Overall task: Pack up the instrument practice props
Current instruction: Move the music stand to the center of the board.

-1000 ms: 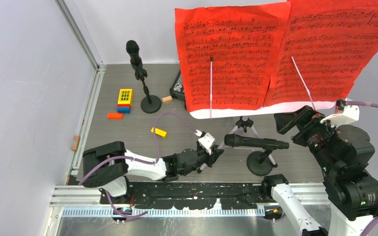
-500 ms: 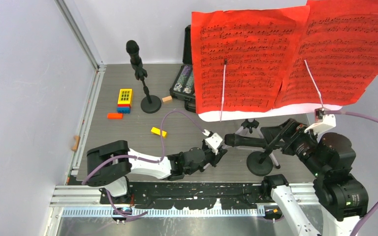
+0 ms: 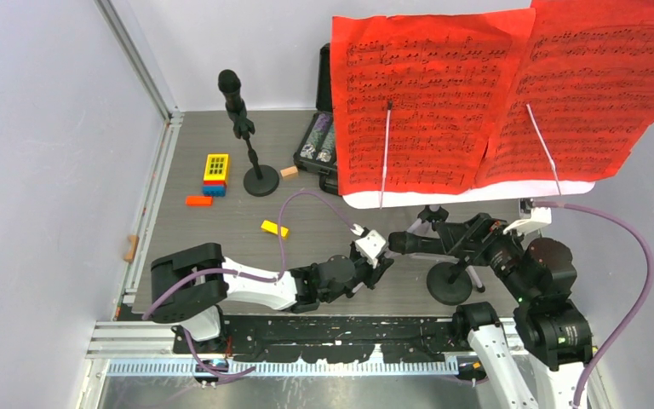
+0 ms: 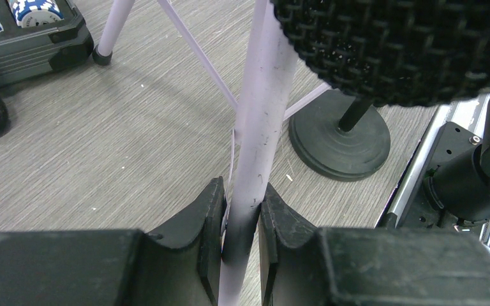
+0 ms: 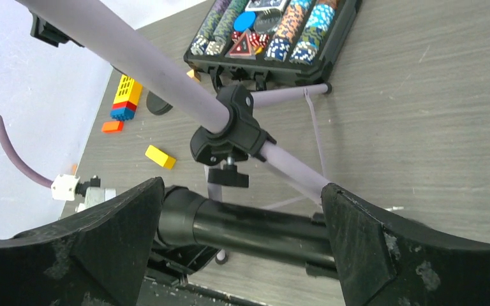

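The white music rack (image 3: pixel 443 195) carries two red sheet-music pages (image 3: pixel 417 102) and stands on silver tripod legs (image 4: pixel 265 115). My left gripper (image 4: pixel 241 217) is shut on one leg low down, also seen from above as the left gripper (image 3: pixel 381 256). The near black microphone (image 3: pixel 421 245) lies level on its round-based pole (image 3: pixel 450 285). My right gripper (image 5: pixel 242 236) is open, and the microphone barrel (image 5: pixel 255 233) runs across the gap between its fingers. A second microphone (image 3: pixel 231 85) stands upright at the back left on its pole.
An open black case of poker chips (image 3: pixel 319 149) sits behind the rack. Yellow and blue toy blocks (image 3: pixel 215 173), an orange block (image 3: pixel 197 201) and a yellow block (image 3: pixel 274 228) lie at the left. Walls close in the left and back.
The rack with its red pages has shifted right, uncovering the poker chip case. My right gripper has come down and left onto the near microphone. The left gripper's hold on the leg is unchanged.
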{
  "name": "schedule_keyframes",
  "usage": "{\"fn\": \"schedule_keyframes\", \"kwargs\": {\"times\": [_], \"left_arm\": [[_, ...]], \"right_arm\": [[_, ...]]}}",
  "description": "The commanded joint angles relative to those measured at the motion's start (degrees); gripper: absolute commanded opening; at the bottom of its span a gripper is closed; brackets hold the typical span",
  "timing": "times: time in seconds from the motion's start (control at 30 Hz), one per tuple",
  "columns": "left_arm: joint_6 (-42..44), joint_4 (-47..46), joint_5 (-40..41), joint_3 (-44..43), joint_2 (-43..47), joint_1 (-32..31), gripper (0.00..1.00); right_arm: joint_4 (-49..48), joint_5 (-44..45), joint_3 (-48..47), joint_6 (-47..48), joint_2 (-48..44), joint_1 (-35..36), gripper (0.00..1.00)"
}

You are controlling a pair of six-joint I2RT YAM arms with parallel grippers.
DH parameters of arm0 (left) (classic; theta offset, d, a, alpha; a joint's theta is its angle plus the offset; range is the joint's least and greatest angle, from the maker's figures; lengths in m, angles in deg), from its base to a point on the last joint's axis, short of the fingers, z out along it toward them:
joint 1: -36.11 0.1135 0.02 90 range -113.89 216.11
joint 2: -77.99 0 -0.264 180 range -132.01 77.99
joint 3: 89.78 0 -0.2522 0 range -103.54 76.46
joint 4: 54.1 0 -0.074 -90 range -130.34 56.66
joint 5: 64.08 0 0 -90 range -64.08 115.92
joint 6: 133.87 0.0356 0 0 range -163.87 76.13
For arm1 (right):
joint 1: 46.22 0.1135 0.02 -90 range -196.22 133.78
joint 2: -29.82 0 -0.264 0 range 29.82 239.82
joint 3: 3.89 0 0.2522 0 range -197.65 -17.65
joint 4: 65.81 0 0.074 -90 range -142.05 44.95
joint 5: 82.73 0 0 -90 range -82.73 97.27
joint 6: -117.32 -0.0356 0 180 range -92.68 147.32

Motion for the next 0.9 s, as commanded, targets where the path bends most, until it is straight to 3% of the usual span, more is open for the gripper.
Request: {"fn": "schedule_keyframes", "kwargs": {"times": [0.0,0.63,0.87], "left_arm": [[-3.87,14.24,-1.72,1.38,-4.20,0.30,0.00],[-2.03,16.69,-2.12,-0.89,-4.73,-0.66,0.00],[-1.61,17.69,-2.29,-1.96,-5.51,-0.88,0.00]], "right_arm": [[-10.76,-0.66,2.57,1.17,0.41,0.14,0.99],[-23.65,1.17,13.78,-5.64,1.73,0.14,0.99],[-27.14,0.87,17.17,-7.90,1.26,0.14,0.92]]}}
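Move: Ahead of the open right hand, about 8 cm farther out, some 4 cm to its left and nearly level, is the black hub on the music stand's pole. The microphone lies crosswise about 3 cm ahead, 5 cm left and 8 cm below the hand; its round base is on the board almost straight under the hand, some 28 cm down. From the left hand, the hub is roughly 8 cm forward, 10 cm right and 14 cm up. Reaching forward about 6 cm over the microphone, the right hand takes its wide-open fingers towards the music stand's hub, level at first and then sinking some 2 cm, with the fingertips tilting up about 5 degrees. The left hand keeps its pinch on the stand's leg and eases it just under 1 cm to the right. ##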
